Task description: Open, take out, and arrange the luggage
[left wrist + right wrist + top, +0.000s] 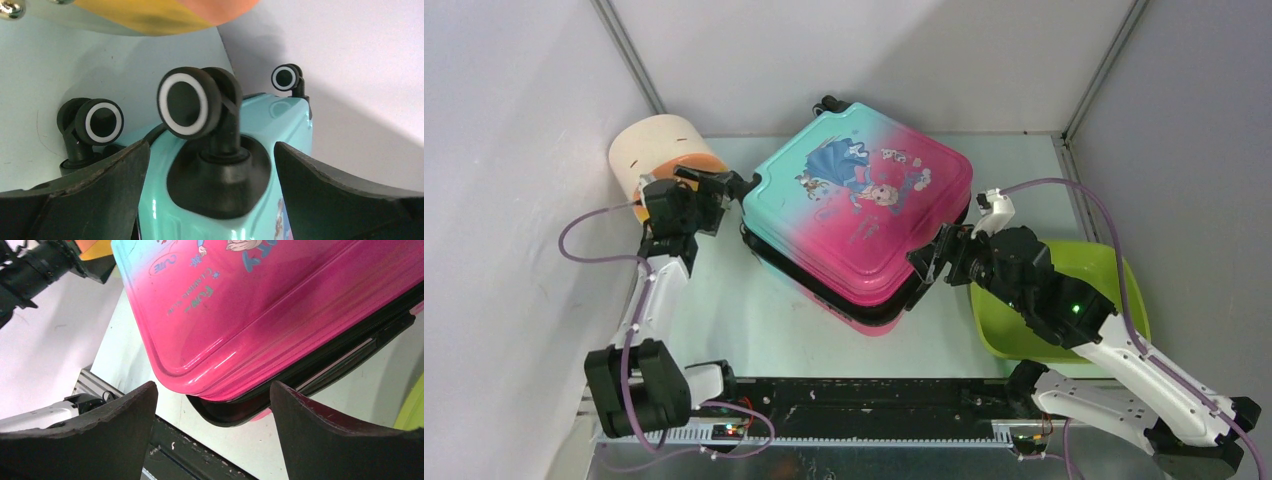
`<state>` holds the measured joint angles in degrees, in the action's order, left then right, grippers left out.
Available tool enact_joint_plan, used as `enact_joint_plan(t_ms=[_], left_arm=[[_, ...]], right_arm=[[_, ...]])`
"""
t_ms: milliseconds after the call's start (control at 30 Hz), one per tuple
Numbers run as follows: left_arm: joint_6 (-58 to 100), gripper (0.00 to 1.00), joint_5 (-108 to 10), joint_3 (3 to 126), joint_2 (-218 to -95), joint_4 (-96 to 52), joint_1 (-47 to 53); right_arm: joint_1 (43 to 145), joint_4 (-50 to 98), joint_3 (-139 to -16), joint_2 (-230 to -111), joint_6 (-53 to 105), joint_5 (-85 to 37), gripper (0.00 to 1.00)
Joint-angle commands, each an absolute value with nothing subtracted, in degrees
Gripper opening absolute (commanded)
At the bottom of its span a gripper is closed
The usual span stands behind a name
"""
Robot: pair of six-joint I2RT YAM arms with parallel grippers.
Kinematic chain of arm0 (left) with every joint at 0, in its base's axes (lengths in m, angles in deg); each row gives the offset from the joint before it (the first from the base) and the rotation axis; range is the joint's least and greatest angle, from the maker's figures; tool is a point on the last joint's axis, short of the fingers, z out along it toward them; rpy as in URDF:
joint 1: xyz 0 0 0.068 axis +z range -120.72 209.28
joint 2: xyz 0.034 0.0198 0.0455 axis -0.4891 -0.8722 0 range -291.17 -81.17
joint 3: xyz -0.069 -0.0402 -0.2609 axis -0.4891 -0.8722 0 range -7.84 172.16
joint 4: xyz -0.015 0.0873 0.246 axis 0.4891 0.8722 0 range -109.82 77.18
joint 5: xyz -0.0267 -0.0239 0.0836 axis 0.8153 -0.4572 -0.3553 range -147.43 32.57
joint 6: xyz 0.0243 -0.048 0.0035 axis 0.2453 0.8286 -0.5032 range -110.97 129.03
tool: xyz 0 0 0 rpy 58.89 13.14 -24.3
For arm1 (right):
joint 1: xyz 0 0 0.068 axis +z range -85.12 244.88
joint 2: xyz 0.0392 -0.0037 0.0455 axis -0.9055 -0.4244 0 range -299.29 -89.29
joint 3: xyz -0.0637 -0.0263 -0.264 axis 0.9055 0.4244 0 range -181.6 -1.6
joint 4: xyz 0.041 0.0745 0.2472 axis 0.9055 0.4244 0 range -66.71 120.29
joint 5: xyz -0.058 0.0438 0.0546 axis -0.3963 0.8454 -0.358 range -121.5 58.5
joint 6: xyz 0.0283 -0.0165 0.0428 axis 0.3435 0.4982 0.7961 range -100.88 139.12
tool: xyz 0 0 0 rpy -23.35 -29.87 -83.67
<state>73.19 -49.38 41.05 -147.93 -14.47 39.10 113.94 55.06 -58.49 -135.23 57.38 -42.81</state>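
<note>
The luggage (864, 205) lies flat in the middle of the table, its pink-to-teal lid with a princess print facing up and raised slightly ajar over the black lower edge. My left gripper (729, 187) is open at the teal left corner, its jaws on either side of a black caster wheel (186, 102). My right gripper (927, 262) is open at the pink right corner (210, 380), level with the dark gap under the lid. The lining and contents are hidden.
A cream-and-orange cylinder (662, 152) stands at the back left, just behind my left wrist. A lime-green tub (1114, 275) sits at the right under my right arm. Grey walls close in the back and sides. A black rail (864, 400) runs along the near edge.
</note>
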Motion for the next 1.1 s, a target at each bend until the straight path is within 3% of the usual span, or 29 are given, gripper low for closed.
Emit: enact_joint_plan(t_ms=[0, 433, 533, 667, 767, 833, 933, 1067], left_arm=[[77.6, 1.0, -48.1, 39.0, -150.5, -21.4, 39.6], [81.9, 0.95, -44.7, 39.6, -158.9, -36.1, 39.6], [84.0, 0.88, -43.1, 39.2, -159.9, -38.5, 39.6], [86.1, 0.7, -40.4, 38.4, -160.4, -43.8, 39.7], [86.6, 0.45, -39.7, 39.0, -159.6, -44.9, 39.6], [87.0, 0.36, -39.4, 40.1, -158.7, -44.1, 39.6], [87.7, 0.3, -39.2, 42.2, -157.2, -42.2, 39.5], [88.1, 0.31, -39.6, 45.0, -155.3, -39.2, 39.3]], right_arm=[[114.2, 50.7, -58.6, -134.2, 53.9, -41.6, 0.85], [115.9, 49.6, -58.6, -136.7, 50.7, -42.6, 0.87], [117.0, 47.8, -58.6, -136.7, 49.1, -44.7, 0.86], [119.4, 44.9, -58.6, -135.2, 46.0, -46.4, 0.83], [122.5, 42.2, -58.5, -134.1, 40.8, -46.8, 0.82], [125.2, 41.2, -58.6, -134.1, 36.6, -48.4, 0.81], [129.4, 40.9, -58.6, -134.9, 29.7, -52.0, 0.81], [134.5, 42.8, -58.6, -136.7, 17.8, -60.7, 0.85]])
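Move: The suitcase lid's near-left wheel is about 5 cm ahead of the left hand's open fingers, 2 cm to the right and 2 cm lower; the lower shell's wheel is some 12 cm below the hand and 4 cm ahead. The lid's far wheel stands roughly 14 cm ahead and 14 cm right of the near-left wheel, and the striped drum about 11 cm left and 4 cm ahead of the hand. From the right hand, the lid's pink near corner lies about 8 cm left, 5 cm back and 6 cm below, and the green bin 26 cm right, level fore and aft, 25 cm below. The left hand dips nearly 4 cm, pushes forward about 5 cm so that its wide-open fingers go around the lid's near-left wheel, then eases slightly right and closes to about half open, pinching the wheel's post while it comes back up a couple of centimetres. The right hand, its fingers staying open, first barely moves, then rises about 4 cm and swings left and back by some 4 and 3 cm alongside the lid's pink edge, its fingertips tilting up some 25 degrees and turning counter-clockwise. ##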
